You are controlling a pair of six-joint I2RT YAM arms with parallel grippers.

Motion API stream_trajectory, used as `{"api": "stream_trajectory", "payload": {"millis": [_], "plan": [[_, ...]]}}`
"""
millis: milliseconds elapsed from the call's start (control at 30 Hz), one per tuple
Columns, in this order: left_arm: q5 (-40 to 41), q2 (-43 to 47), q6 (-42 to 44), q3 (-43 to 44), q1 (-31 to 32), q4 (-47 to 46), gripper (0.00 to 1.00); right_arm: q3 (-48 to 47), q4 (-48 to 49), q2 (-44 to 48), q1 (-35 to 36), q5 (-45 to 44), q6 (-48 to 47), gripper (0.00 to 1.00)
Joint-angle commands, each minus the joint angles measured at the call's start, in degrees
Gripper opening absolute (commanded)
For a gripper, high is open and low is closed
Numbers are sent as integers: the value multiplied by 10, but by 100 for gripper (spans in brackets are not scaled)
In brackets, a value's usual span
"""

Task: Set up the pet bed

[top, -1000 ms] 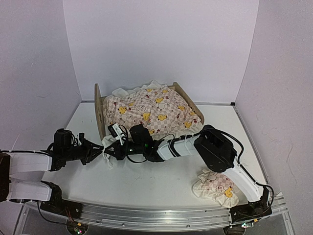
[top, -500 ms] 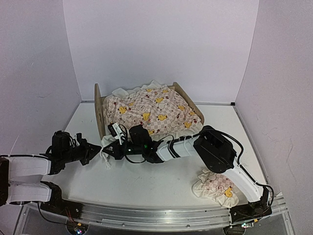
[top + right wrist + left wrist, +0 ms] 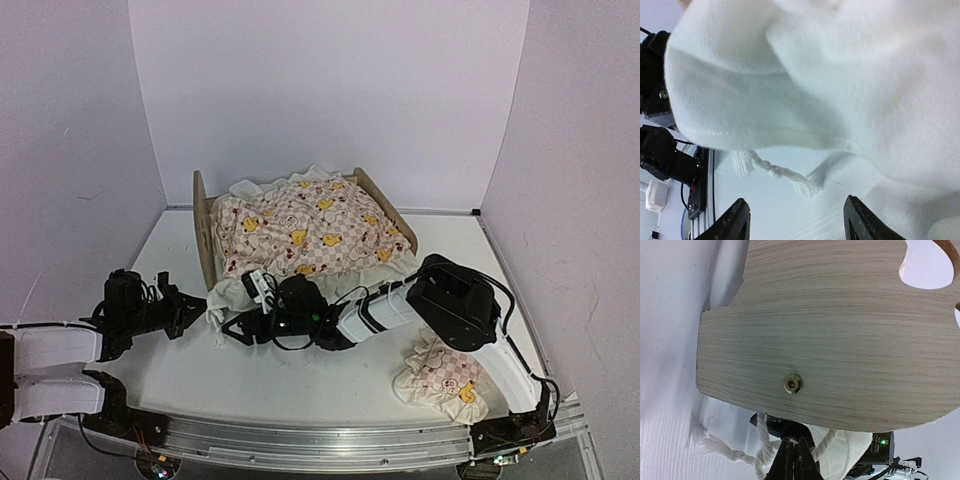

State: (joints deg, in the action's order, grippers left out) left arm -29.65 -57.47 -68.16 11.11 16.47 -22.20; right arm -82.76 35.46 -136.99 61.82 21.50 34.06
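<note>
The pet bed (image 3: 203,235) stands at the back of the table, its light-wood headboard (image 3: 830,330) on the left. A cartoon-print quilt (image 3: 310,225) covers it. A white bedding corner (image 3: 216,298) with tie cords (image 3: 762,440) hangs at the headboard's near end. My left gripper (image 3: 203,305) is shut there, its tips (image 3: 794,457) pinched on a thin bit of that white cloth. Just to the right of the corner, my right gripper (image 3: 237,330) is open; white cloth (image 3: 840,75) and a frayed cord (image 3: 775,170) lie beyond its spread fingers (image 3: 735,222), untouched.
The small frilled pillow (image 3: 440,380) lies on the table at the near right, beside the right arm's base. White walls close in the table on the left, back and right. A metal rail (image 3: 320,445) runs along the near edge.
My right gripper has opened, let go of the white corner and drawn back to the right and nearer. My left gripper has shut at that corner.
</note>
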Motion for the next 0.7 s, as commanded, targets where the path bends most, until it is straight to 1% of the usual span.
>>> {"api": "stream_trajectory", "payload": {"millis": [0, 133, 233, 300, 367, 433, 467, 533, 567, 600, 667], "plan": [[-5, 9, -12, 3, 1, -29, 0, -69, 58, -33, 8, -23, -18, 67], [-4, 11, -19, 4, 1, -31, 0, -98, 83, -64, 16, -14, -12, 67], [-4, 18, -23, 5, 1, -31, 0, -102, 97, -77, 24, -20, -9, 67], [-4, 22, -25, 4, 1, -32, 0, -105, 99, -84, 28, -26, -9, 65], [-3, 26, -28, 3, -1, -32, 0, -115, 99, -92, 29, -25, -9, 60], [-4, 33, -29, 3, 1, -33, 0, -116, 99, -96, 29, -33, -10, 51], [-4, 39, -32, 2, 1, -33, 0, -113, 99, -93, 29, -39, -11, 43], [1, 59, -42, -5, 1, -32, 0, -104, 100, -82, 29, -43, -9, 22], [9, 76, -44, -9, 0, -33, 0, -96, 99, -74, 29, -44, -8, 8], [16, 102, -46, -14, 0, -33, 0, -84, 98, -63, 29, -49, -6, 0], [37, 151, -48, -23, 0, -33, 0, -40, 100, -33, 29, -71, 2, 0]]}}
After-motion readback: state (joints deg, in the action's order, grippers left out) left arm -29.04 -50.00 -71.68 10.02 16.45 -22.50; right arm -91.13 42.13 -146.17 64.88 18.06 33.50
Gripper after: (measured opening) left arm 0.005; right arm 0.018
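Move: The drawstring's hanging end is some 4 cm left of the right hand, level with it fore and aft and about 1 cm lower. The white cover corner is about 5 cm ahead, 3 cm left and 2 cm above the right hand, and the bed's end board about 16 cm ahead and 6 cm left. From the left hand the string end is roughly 4 cm back, 3 cm right and 5 cm down, the cover corner about 1 cm ahead and 4 cm right, 2 cm lower. Bring the open right gripper about 4 cm left to the hanging drawstring end below the cover corner, rising a little at first, then sinking some 2.5 cm and easing slightly back, and shut the fingers fully on the string. Keep the left gripper shut, still holding the string near the corner, and lift it about 3 cm late on. ##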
